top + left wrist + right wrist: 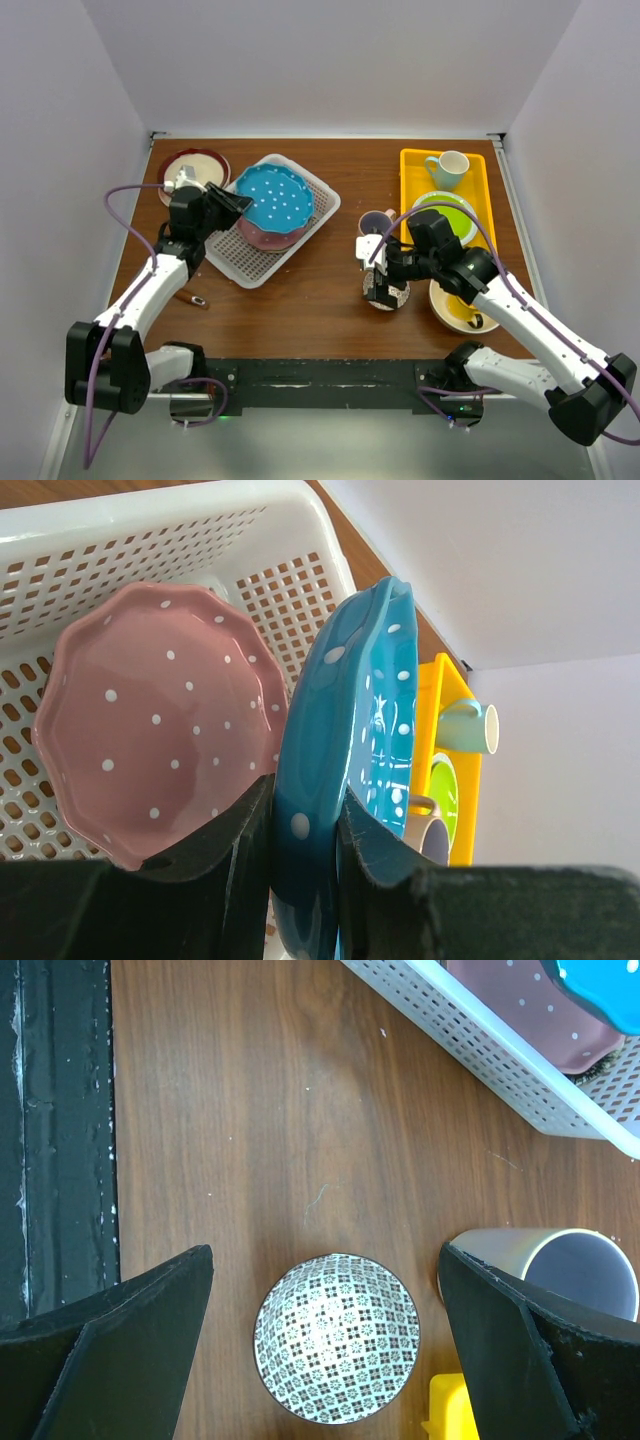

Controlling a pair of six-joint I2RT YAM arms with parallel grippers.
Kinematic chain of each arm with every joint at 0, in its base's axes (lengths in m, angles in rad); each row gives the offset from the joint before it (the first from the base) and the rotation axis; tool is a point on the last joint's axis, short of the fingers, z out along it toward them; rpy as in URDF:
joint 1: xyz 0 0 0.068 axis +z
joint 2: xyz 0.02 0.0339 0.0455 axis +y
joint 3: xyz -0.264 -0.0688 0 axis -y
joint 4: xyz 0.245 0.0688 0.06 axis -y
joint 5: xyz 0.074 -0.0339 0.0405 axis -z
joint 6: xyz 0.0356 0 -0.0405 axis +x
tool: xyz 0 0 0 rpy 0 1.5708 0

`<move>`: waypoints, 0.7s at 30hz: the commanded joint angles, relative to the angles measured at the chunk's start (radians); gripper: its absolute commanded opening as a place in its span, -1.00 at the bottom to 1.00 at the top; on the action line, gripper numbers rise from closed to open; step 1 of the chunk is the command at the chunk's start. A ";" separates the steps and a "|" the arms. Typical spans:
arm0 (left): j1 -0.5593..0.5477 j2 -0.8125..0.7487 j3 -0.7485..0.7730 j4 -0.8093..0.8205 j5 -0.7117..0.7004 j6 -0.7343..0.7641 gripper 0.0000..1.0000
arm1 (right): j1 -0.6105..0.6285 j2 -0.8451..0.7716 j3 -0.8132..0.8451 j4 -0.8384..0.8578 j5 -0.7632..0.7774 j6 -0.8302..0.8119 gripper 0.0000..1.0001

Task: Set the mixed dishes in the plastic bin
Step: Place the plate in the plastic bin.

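Observation:
My left gripper [228, 206] [305, 830] is shut on the rim of the blue dotted plate [275, 194] [352, 720], holding it tilted over the white plastic bin [252, 266] [130, 540]. A pink dotted plate [270, 238] [160, 720] lies in the bin beneath it. My right gripper [383, 282] [325, 1255] hangs open above the small patterned bowl [388, 296] [337, 1335], a finger on either side and clear of it. A mug [378, 222] [560, 1258] stands just beside that bowl.
A yellow tray [410, 170] [458, 770] at the back right holds a mint mug [448, 168] [470, 725] and a green plate [452, 212]. A cream bowl [455, 310] sits near the right arm. A dark-rimmed plate [200, 160] lies back left, a brown utensil [190, 298] front left.

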 commanded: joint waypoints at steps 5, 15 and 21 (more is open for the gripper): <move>0.022 0.087 0.082 0.243 0.058 -0.046 -1.00 | -0.004 -0.013 -0.002 0.037 -0.017 -0.010 0.97; 0.024 0.187 0.105 0.267 0.075 -0.042 -1.00 | -0.005 -0.015 -0.003 0.035 -0.017 -0.013 0.96; 0.026 0.238 0.111 0.267 0.055 -0.040 -1.00 | -0.005 -0.012 -0.003 0.035 -0.018 -0.013 0.96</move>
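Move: The left hand holds the blue plate by its near left rim over the plastic bin. The pink plate lying in the bin is about 5 cm ahead, 4 cm right and 15 cm below that hand; the bin's middle is some 3 cm ahead, 1 cm right and 14 cm down. The red-rimmed plate is roughly 17 cm ahead and 15 cm left. From the right hand, the pink plate lies about 25 cm ahead and 25 cm left, 15 cm lower. Still pinching the blue plate's rim, the left hand lowers it about 6 cm into the bin towards the pink plate, easing forward 2 to 3 cm as it goes. The wrist tips the plate's far side down a little, under 10 degrees, and the descent slows to a creep near the end. The fingers keep their grip. ##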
